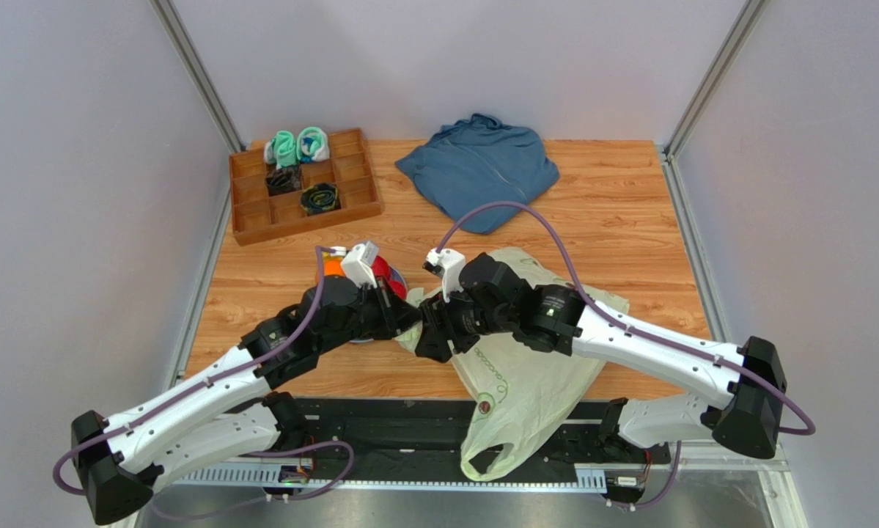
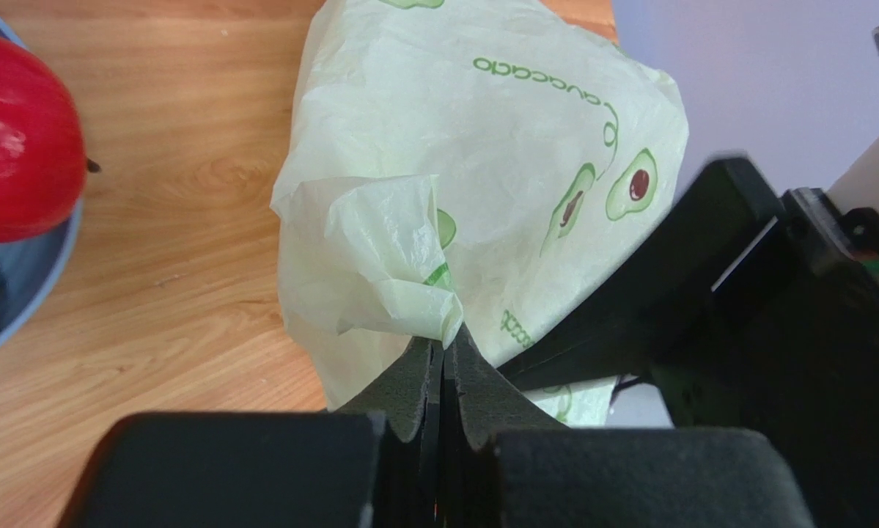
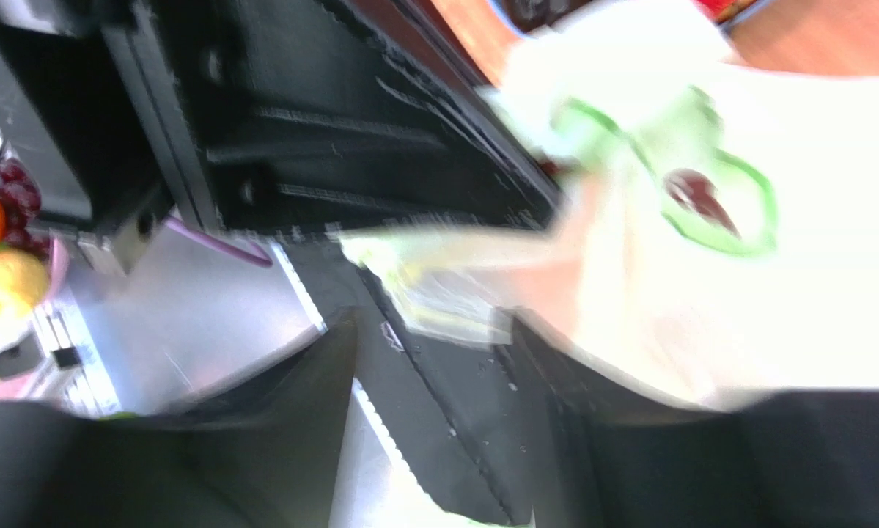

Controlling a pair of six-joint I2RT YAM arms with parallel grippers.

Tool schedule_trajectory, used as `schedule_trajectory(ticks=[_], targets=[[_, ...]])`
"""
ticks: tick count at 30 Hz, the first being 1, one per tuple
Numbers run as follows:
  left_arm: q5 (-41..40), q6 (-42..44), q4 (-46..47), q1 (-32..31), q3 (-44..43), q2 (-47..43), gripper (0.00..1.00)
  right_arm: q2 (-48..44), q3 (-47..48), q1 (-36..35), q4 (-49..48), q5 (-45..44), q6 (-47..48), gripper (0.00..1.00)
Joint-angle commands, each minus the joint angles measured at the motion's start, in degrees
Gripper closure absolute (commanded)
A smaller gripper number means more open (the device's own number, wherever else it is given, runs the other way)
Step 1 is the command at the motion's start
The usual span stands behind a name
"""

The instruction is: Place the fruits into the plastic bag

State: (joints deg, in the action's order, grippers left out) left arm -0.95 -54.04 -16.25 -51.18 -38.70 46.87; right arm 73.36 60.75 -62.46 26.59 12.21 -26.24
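Observation:
The pale-green plastic bag [image 1: 521, 380] with avocado prints lies at the table's near middle, its lower part hanging over the front edge. My left gripper [image 2: 444, 347] is shut on a bunched fold of the plastic bag [image 2: 466, 132]. My right gripper [image 3: 433, 330] is open and blurred, with a strip of the bag [image 3: 741, 297] just ahead of its fingertips. Both grippers meet at the bag's left edge, left gripper [image 1: 407, 317] beside right gripper [image 1: 433, 330]. A red fruit [image 2: 20, 138] sits in a blue-grey bowl [image 2: 47, 264] left of the bag. Red fruit [image 1: 387, 272] and orange fruit [image 1: 331, 267] peek out behind my left arm.
A wooden compartment tray [image 1: 251, 215] with rolled teal and black socks stands at the back left. A folded blue garment [image 1: 480, 165] lies at the back middle. Grey walls close in both sides. A black rail [image 1: 411, 440] runs along the near edge.

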Motion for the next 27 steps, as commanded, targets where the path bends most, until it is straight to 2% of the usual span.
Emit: schedule_trajectory(ticks=[1,3,5,8,12,16,20,23,27], targets=[[-4.85,3.76,-2.12,0.38,-3.13,-2.58,1.0,-4.36,6.82,-0.3,8.63,-6.05,2.59,0.34],[-4.94,4.9,-2.73,0.64,-4.54,-0.91,1.0,-5.68,8.06,-0.21,11.28,-9.28,2.77,0.23],[-4.94,6.84,-3.52,0.73,-7.35,2.06,1.0,-6.3,10.16,-0.3,15.23,-12.11,1.81,0.21],[-4.59,9.3,-4.49,0.9,-11.3,6.37,1.0,-6.22,13.94,-0.3,23.22,-21.06,-1.0,0.13],[-1.44,9.83,-5.29,3.01,-15.08,10.25,1.0,-4.81,15.89,-0.21,33.24,-33.8,-4.87,0.11],[0.51,10.01,-5.19,3.8,-16.32,11.4,1.0,-4.28,13.79,-0.3,31.43,-34.54,-7.33,0.11],[2.18,10.62,-7.39,4.94,-17.2,10.52,1.0,-4.28,10.62,-0.39,24.31,-27.7,-10.49,0.1],[4.9,10.8,-9.76,7.22,-17.73,9.56,1.0,-3.06,9.65,-0.65,21.49,-26.36,-13.04,0.1],[7.28,12.55,-11.09,8.29,-17.03,8.68,1.0,-0.42,10.35,-3.02,20.26,-28.98,-13.4,0.1]])
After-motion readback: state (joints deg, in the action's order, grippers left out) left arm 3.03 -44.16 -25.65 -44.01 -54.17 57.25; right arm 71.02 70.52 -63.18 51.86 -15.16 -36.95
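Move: The plastic bag's pinched edge is in the left fingers, about 5 cm ahead and 2 cm left of the right hand. Its body's middle lies some 18 cm right of the right hand, level with it and 15 cm below; from the left hand, roughly 20 cm right, 6 cm back, 16 below. The fruit plate stands 10 cm left and 5 cm ahead of the left hand, about 15 below, which is 12 cm left and 9 ahead of the right. The plastic bag's edge stays pinched in the shut left fingers, which carry it forward and up by about 5 cm. The right hand, already letting go, opens wide and comes free, sweeping right about 10 cm, up and a little forward while turning some 25 degrees clockwise, then sinks about 5 cm over the bag, edging back left at the end. ##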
